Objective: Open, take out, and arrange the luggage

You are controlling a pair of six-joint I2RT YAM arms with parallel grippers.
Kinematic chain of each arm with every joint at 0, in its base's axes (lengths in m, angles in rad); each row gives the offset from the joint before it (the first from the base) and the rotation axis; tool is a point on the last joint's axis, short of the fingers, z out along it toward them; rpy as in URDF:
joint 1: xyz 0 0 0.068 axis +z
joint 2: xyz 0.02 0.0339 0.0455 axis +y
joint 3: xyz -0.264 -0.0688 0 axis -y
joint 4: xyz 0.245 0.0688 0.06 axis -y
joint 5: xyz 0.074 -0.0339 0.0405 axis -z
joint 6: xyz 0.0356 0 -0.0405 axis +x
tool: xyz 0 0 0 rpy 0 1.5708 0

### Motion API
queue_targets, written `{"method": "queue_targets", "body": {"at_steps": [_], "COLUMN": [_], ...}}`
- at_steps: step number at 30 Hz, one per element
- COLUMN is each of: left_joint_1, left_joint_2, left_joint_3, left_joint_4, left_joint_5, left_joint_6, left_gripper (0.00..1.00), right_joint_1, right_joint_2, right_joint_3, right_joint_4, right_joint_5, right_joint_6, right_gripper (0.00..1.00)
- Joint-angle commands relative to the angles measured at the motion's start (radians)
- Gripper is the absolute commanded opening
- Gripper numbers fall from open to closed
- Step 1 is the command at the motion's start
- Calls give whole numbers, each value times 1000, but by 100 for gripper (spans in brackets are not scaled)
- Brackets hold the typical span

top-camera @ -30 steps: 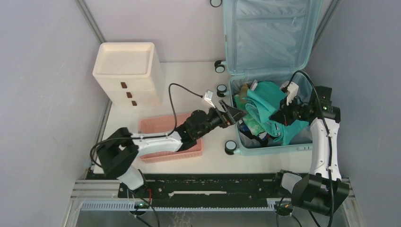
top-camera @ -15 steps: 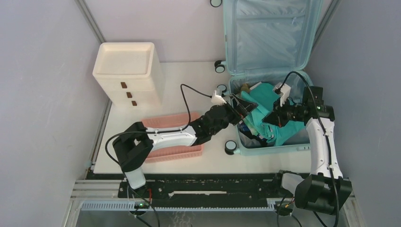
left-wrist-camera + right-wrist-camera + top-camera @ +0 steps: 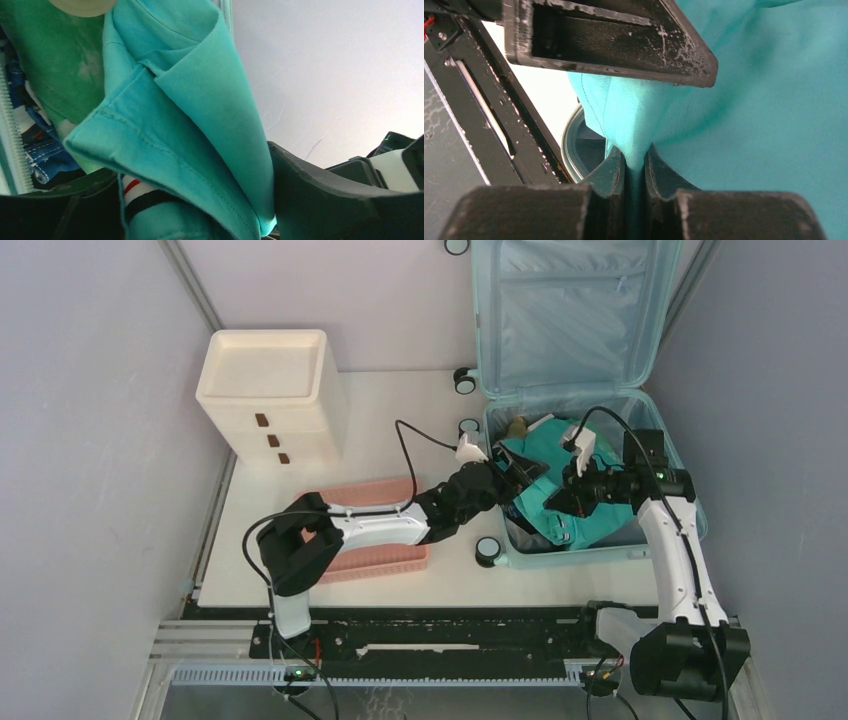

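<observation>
The pale aqua luggage stands open at the right, its lid leaning on the back wall and its base flat on the table. A teal garment lies bunched on top of the other clothes in the base. My right gripper is shut on a fold of this garment, pinched between the fingertips. My left gripper reaches over the base's left rim. Its jaws are wide apart with the teal garment draped between them. A green cloth lies beneath.
A cream drawer cabinet stands at the back left. A shallow pink basket lies under my left arm. A caster wheel sticks out at the luggage's front left corner. Grey walls close in on both sides.
My left arm has moved slightly right, further over the luggage's base. My right gripper has moved left with the teal garment, which is now bunched between the two grippers.
</observation>
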Motion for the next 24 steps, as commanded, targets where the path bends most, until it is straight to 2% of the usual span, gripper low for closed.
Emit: {"method": "queue_targets", "body": {"at_steps": [1, 5, 7, 11, 16, 19, 24], "left_joint_1": [-6, -4, -2, 10, 38, 48, 52], "left_joint_2": [-19, -57, -80, -131, -177, -232, -342], "left_joint_3": [42, 0, -25, -65, -62, -53, -67], "left_joint_4": [50, 66, 66, 66, 17, -43, -126], "left_joint_5": [-2, -11, -14, 12, 112, 136, 110], "left_joint_6": [21, 93, 147, 279, 492, 604, 771], "left_gripper": [72, 22, 8, 1, 0, 0, 0], "right_joint_1": [26, 8, -36, -149, -253, -303, -393], "right_joint_2": [-26, -48, -58, -58, -65, -89, -147], "right_joint_3": [4, 11, 25, 76, 113, 129, 116], "right_joint_4": [7, -26, -51, -178, -242, -199, 7], "right_joint_5": [-80, -122, -156, -248, -303, -319, -332], "right_joint_6": [-41, -85, -101, -206, -237, -152, 128], "right_gripper": [22, 52, 64, 77, 78, 77, 75]}}
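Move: The turquoise cloth stands up as a fold right between the left hand's open fingers. The green cloth lies about 9 cm below that hand, 3 cm ahead and 1 cm left; the suitcase's left rim is level with it, about 6 cm left and 6 cm below, and the front-left wheel some 14 cm back, 5 cm left and 12 cm lower. From the right hand, already pinching the same cloth, the fold is some 6 cm ahead and 2 cm left, about level. The turquoise cloth changes hands: the left fingers shut on its fold, and meanwhile the right fingers open and let go of their pinch. The right hand then rises roughly 6 cm and moves about 3 cm right, off the cloth. Keeping its new grip, the left hand dips slightly, then draws the fold left about 4 cm towards the rim and upward, rolling some 30 degrees clockwise as seen along its fingers. ##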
